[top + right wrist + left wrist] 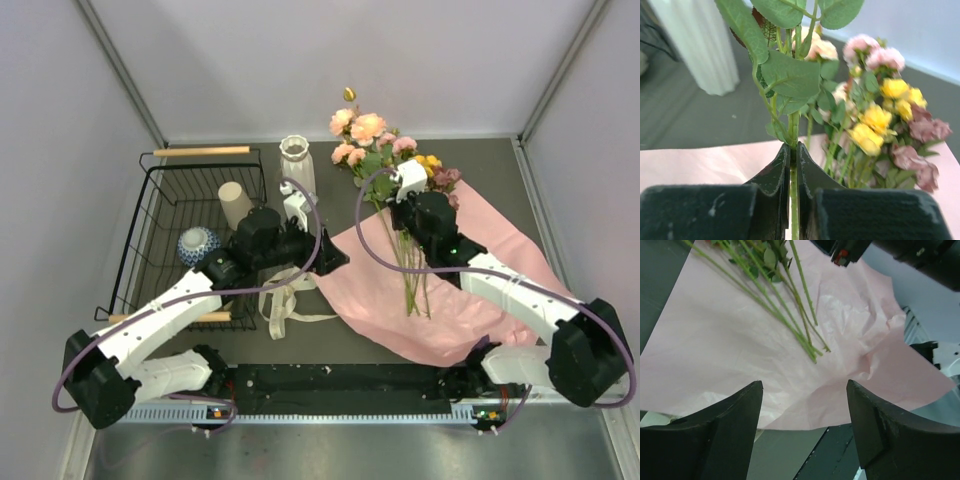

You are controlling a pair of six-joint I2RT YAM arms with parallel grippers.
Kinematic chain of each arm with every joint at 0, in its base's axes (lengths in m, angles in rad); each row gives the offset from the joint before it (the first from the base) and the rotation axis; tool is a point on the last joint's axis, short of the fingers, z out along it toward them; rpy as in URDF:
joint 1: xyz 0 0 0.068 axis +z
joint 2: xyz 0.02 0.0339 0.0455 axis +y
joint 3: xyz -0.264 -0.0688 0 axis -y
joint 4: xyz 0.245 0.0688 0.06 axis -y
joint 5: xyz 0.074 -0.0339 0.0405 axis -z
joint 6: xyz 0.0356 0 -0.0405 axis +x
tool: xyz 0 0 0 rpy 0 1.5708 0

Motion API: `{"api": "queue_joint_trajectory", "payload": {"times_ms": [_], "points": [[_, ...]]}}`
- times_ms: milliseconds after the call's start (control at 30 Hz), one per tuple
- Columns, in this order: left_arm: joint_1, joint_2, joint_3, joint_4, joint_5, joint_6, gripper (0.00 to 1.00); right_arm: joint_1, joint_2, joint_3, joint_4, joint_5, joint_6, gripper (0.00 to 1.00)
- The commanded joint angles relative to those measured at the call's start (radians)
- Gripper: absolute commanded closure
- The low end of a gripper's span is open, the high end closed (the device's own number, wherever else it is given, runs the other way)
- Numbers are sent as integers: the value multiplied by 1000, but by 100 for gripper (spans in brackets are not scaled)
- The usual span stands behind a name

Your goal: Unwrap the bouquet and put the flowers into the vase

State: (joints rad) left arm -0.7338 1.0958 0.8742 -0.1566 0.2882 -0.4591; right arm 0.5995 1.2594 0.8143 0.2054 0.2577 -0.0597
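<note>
The bouquet lies unwrapped: its pink paper [450, 300] is spread flat on the table and the flowers [375, 140] lie across it, heads toward the back wall. Pink, yellow and mauve blooms [875, 120] fill the right wrist view. My right gripper [794, 150] is shut on one green leafy stem [794, 125] just below its leaves. The white ribbed vase [297, 160] stands upright left of the flower heads, also showing in the right wrist view as the vase [700, 45]. My left gripper [805, 385] hangs open over the paper's [715, 350] left edge, the stem ends [805, 335] beyond it.
A cream ribbon [285, 300] lies loose on the table left of the paper. A black wire basket [160, 240] at the left holds a beige cup [236, 203] and a blue-patterned bowl [197, 243]. Grey walls close in the back and sides.
</note>
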Motion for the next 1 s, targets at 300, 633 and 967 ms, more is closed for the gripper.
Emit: {"api": "queue_joint_trajectory", "payload": {"times_ms": [300,633,967], "points": [[174,-34,58,451,302,-291,25,11,-253,-23,68,-647,195,100],[197,-7,85,669,302,-398,37,10,-291,-61,153,-822,353,100],[197,-26,43,692,275,-434,57,11,-316,-78,200,-830,402,100]]}}
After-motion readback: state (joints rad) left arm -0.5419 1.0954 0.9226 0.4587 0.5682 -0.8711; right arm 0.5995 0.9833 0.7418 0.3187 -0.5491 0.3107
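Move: The stem of the peach rose upright in the right gripper, just under its blossoms, is about 17 cm ahead of the left hand, 7 cm right and 9 cm higher; the vase is some 27 cm ahead and 8 cm left, 9 cm lower. From the right hand, the left gripper is roughly 15 cm back and 12 cm left, level; the vase 13 cm ahead, 20 cm left, 9 cm lower; the lying yellow flowers 19 cm ahead, 8 cm right, 15 cm lower. Draw the right gripper back some 14 cm, left and up about 9 cm each, turning it counter-clockwise and rolling its left side up while it keeps its pinch on the rose stem. Meanwhile raise the left gripper about 17 cm, swing its fingers up to just above level, and begin closing them around the stem beneath the blossoms, to roughly half open. ##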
